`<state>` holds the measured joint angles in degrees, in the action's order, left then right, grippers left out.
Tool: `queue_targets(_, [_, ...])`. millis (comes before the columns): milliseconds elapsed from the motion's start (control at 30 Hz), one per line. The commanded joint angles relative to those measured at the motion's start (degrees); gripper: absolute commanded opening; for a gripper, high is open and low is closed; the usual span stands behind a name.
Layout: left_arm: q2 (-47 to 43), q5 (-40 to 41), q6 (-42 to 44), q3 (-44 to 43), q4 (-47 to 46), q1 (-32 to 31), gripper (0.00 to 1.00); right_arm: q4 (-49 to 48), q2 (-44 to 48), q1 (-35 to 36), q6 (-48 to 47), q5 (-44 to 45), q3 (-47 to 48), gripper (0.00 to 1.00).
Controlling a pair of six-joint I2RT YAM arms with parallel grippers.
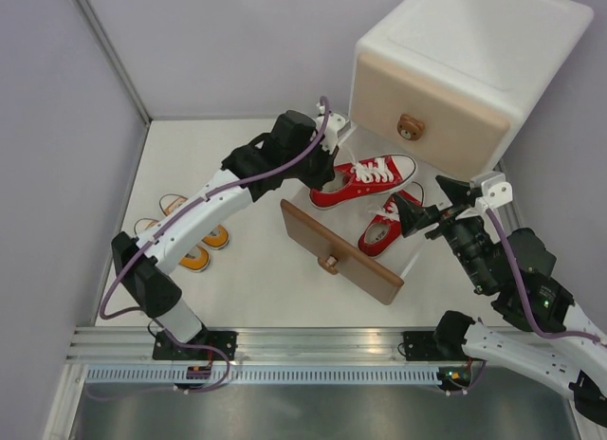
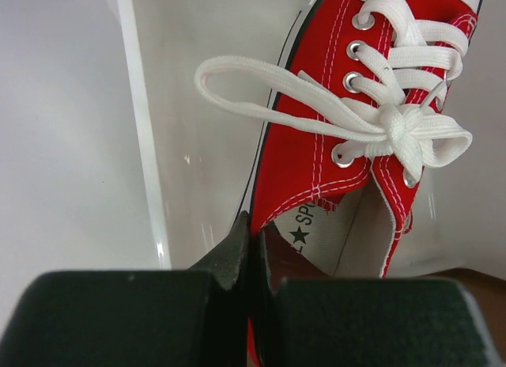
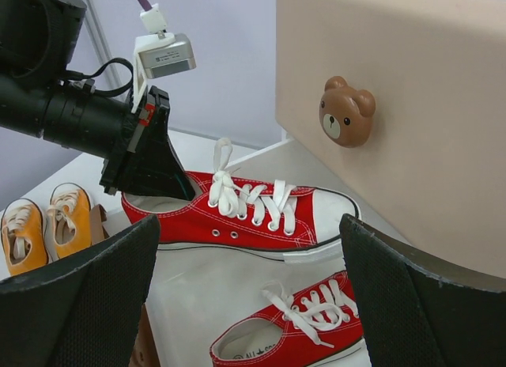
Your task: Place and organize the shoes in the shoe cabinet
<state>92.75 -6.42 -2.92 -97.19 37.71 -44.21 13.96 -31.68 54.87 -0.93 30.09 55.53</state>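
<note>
My left gripper (image 1: 322, 177) is shut on the heel collar of a red shoe (image 1: 368, 180) and holds it level over the pulled-out lower drawer (image 1: 353, 262) of the white shoe cabinet (image 1: 474, 51). In the left wrist view the gripper (image 2: 253, 234) pinches the collar of this red shoe (image 2: 316, 165), one finger inside and one outside. A second red shoe (image 1: 387, 224) lies in the drawer. Two orange shoes (image 1: 197, 243) sit on the floor at the left, partly under the left arm. My right gripper (image 1: 424, 201) stands open beside the drawer, holding nothing.
The beige upper drawer (image 1: 446, 118) is closed, its bear knob (image 1: 410, 128) facing the arms. From the right wrist, the held shoe (image 3: 237, 217), the shoe in the drawer (image 3: 304, 339), the orange pair (image 3: 39, 225) and the knob (image 3: 346, 110) all show. Grey walls close the left and back.
</note>
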Motion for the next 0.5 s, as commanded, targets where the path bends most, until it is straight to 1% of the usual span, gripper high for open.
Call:
queue_targets(0, [0.32,-1.93,1.77,-4.85,-4.41,-0.62,0.02,-1.91,-0.48,-0.12,-1.79,1.47,-0.51,0.98])
queue_targets(167, [3.57,-1.58,1.6,-5.12,-4.14,-0.88,0.02,-2.79,-2.59,-0.03,-3.02,1.99,-0.42,0.98])
queue_targets(467, [9.55,0.96,0.2,-8.28,-4.31,-1.32,0.02,-5.51,-6.64,-0.12,-3.91,2.96,-0.24,0.98])
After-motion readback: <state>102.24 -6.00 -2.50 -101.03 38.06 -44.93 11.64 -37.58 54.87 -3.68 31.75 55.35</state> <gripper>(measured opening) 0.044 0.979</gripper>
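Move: The held red shoe's place, the free drawer floor left of the first red shoe, lies about 5 cm ahead of the left hand, 9 cm right and 14 cm below; the first shoe is some 2 cm back, 16 cm right, and the drawer front 13 cm back, 4 cm right. From the right hand, the held shoe lies 12 cm ahead, 10 cm left, 12 cm below; the first shoe 7 cm ahead, 3 cm left; the bear knob 19 cm straight ahead. The red shoe, still pinched at its heel end, is lowered into the open drawer by the left hand, about 5 cm down with a lesser drift right and forward, the fingers tipping some 5 degrees further down. The empty right hand, fingers kept wide open, eases forward and left towards the shoes, sinking slightly. ##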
